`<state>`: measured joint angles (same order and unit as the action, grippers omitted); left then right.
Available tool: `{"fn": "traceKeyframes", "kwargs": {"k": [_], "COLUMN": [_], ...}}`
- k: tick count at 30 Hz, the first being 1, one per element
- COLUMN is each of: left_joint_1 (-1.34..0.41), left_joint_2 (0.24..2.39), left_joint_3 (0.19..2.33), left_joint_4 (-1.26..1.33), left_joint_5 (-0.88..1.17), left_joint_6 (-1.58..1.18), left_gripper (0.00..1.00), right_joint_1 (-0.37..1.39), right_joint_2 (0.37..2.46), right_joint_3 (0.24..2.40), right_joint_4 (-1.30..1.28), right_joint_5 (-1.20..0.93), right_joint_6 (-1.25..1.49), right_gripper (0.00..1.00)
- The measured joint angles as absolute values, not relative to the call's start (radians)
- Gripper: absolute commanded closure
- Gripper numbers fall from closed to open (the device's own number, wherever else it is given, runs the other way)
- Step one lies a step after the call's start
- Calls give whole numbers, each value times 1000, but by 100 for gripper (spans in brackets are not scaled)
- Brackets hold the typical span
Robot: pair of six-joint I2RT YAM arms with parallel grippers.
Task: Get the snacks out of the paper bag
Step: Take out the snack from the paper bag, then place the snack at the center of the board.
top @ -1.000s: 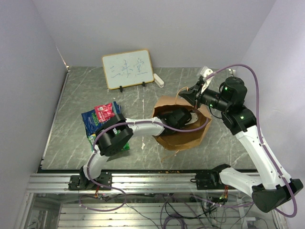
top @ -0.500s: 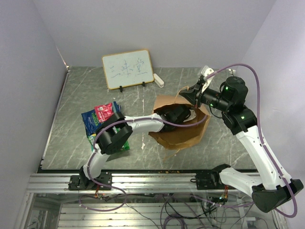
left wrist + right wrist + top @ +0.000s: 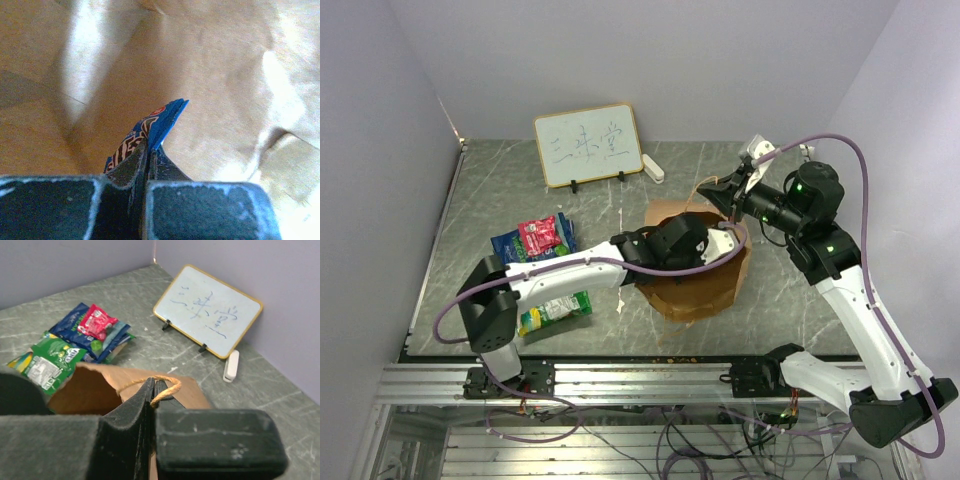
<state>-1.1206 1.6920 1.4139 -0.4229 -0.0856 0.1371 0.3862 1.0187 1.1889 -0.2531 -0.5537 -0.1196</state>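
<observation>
The brown paper bag stands open at the middle of the table. My right gripper is shut on its twisted paper handle and holds that side of the mouth up. My left gripper is inside the bag, shut on a blue snack packet with a dark patterned print. From above, the left arm reaches into the bag's mouth and hides the packet. Other snacks lie on the table left of the bag: a red-pink one on a blue one, and a green one.
A white framed board with writing stands at the back, with a small white eraser beside it. Purple walls close in the table at the left, back and right. The snack pile also shows in the right wrist view.
My left gripper has closed on the blue packet inside the bag. The left arm's elbow swung left and its wrist rose toward the bag's mouth. The right gripper kept hold of the handle.
</observation>
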Motion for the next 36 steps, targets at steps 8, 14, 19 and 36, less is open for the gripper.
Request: {"fn": "traceKeyframes", "kwargs": {"k": [8,14,19,36], "left_joint_1": [-1111,-1111,-1111,-951], "left_joint_2": [1440,1311,1204,1129], "left_joint_3": [1429,1535,1559,1356], "left_joint_4": [-464,-529,-622,-937], "left_joint_5": [51,51,-105,-870], "left_joint_6": [-17,-60,-70,-157], "left_gripper": [93,93,93,93], "right_joint_1": [381,381,381,381], "right_joint_2": [1039,1043,1043,1042], "right_joint_3": [1166,1162,1150,1137], "right_joint_4": [-276,-276,-275,-274], "right_joint_5": [-499,-479,-470,-464], "right_joint_6": [-125,-124,-124,-124], "right_gripper": [100,100,100,100]}}
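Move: The small blue snack is already pinched in the left fingers, inside the mouth of the paper bag, whose middle is about 3 cm right of that hand, level in reach and 4 cm below. The red packet, atop the snack pile it is bound for, lies roughly 37 cm left, 14 cm ahead and 14 cm down; the green snack bag some 31 cm left, 6 cm back. From the right hand, the red packet is about 38 cm left, 10 cm ahead, 35 cm below. The blue snack is drawn up out of the paper bag by the left hand, first rising and easing back, then swinging left towards the snack pile, about 28 cm across, with the wrist turning counter-clockwise some 50 degrees; after a rise of over 20 cm, it sinks about 10. The fingers keep their pinch. The right hand still grips the bag's rope handle, settling nearly 4 cm lower. ##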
